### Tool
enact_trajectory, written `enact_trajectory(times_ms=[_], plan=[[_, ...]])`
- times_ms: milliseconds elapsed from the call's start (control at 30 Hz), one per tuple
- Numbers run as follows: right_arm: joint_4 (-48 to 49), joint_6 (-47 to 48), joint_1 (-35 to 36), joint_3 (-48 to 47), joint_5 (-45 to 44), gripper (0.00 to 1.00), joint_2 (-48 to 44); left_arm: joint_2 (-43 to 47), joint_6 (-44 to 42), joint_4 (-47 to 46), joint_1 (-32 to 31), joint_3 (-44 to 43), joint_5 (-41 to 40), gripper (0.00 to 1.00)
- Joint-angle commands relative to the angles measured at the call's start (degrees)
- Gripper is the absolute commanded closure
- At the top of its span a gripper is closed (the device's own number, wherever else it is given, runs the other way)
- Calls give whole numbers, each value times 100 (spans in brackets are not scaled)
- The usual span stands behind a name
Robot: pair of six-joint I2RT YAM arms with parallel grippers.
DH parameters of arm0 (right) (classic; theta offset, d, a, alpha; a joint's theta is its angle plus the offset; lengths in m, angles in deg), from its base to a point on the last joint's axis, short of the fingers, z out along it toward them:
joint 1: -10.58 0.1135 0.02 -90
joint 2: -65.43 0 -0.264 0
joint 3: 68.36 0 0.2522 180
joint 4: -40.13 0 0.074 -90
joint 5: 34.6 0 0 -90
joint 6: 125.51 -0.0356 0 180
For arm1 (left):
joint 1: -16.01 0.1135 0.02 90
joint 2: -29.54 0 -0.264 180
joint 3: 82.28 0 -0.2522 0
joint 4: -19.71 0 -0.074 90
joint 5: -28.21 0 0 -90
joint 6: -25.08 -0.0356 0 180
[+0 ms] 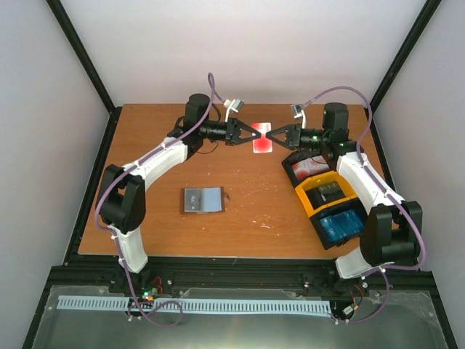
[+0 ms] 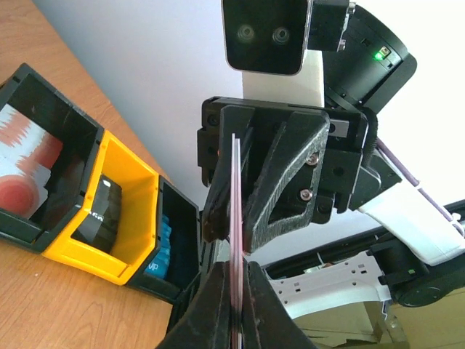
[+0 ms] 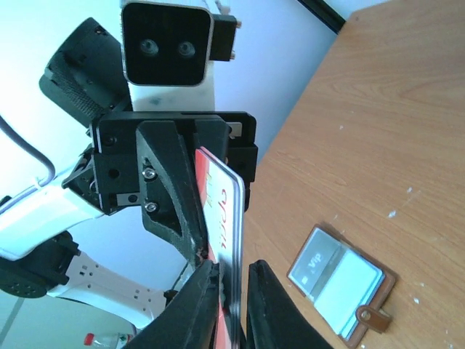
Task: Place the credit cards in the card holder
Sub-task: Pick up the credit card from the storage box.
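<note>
A red and white credit card [image 1: 262,139] is held flat above the far middle of the table, where both grippers meet tip to tip. My left gripper [image 2: 236,265] is shut on the credit card [image 2: 236,218], both fingers pressed flat on it. My right gripper [image 3: 232,267] stands slightly open around the same credit card [image 3: 221,211]: the card rests against one finger, with a gap to the other. The brown card holder [image 1: 203,199] lies open on the table, grey-blue inside up, with a grey card in one side [image 3: 341,280].
Three joined trays stand at the right: a black tray [image 1: 309,169] with a red and white card, a yellow tray [image 1: 323,195] with dark cards, and a black tray [image 1: 341,225] with blue cards. White walls close in the back and sides.
</note>
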Motion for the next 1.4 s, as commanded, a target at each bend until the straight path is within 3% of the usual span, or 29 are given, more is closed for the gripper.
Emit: enact_trajectory(times_ms=[0, 333, 567, 1000, 1200, 1367], plan=[[786, -471, 37, -33, 142, 86, -201, 251, 79, -489, 127, 162, 268, 99], [2285, -1907, 39, 92, 126, 88, -367, 550, 166, -934, 241, 228, 775, 99], [2364, -2037, 90, -76, 80, 90, -377, 796, 169, -1602, 242, 311, 1107, 99], [1800, -1406, 287, -259, -133, 73, -602, 819, 49, -1496, 259, 285, 1079, 99], [2230, -1636, 298, -66, -211, 71, -721, 895, -19, -1441, 298, 325, 1010, 99], [2329, -1672, 345, -51, -174, 62, -771, 887, 11, -1473, 295, 311, 1023, 99]])
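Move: The left hand already pinches the credit card; the open card holder lies about 18 cm to its left, 5 cm back and 29 cm below. The storage box is roughly 22 cm to its right, 4 cm back, equally low. From the right hand, its fingers already slightly open around the card's other edge, the box lies some 20 cm right, 4 cm back and 28 cm down, and the card holder about 20 cm left and 5 cm back. Left hand lifts its pinched card some 6 cm, back and left; right hand opens, rising about 9. ##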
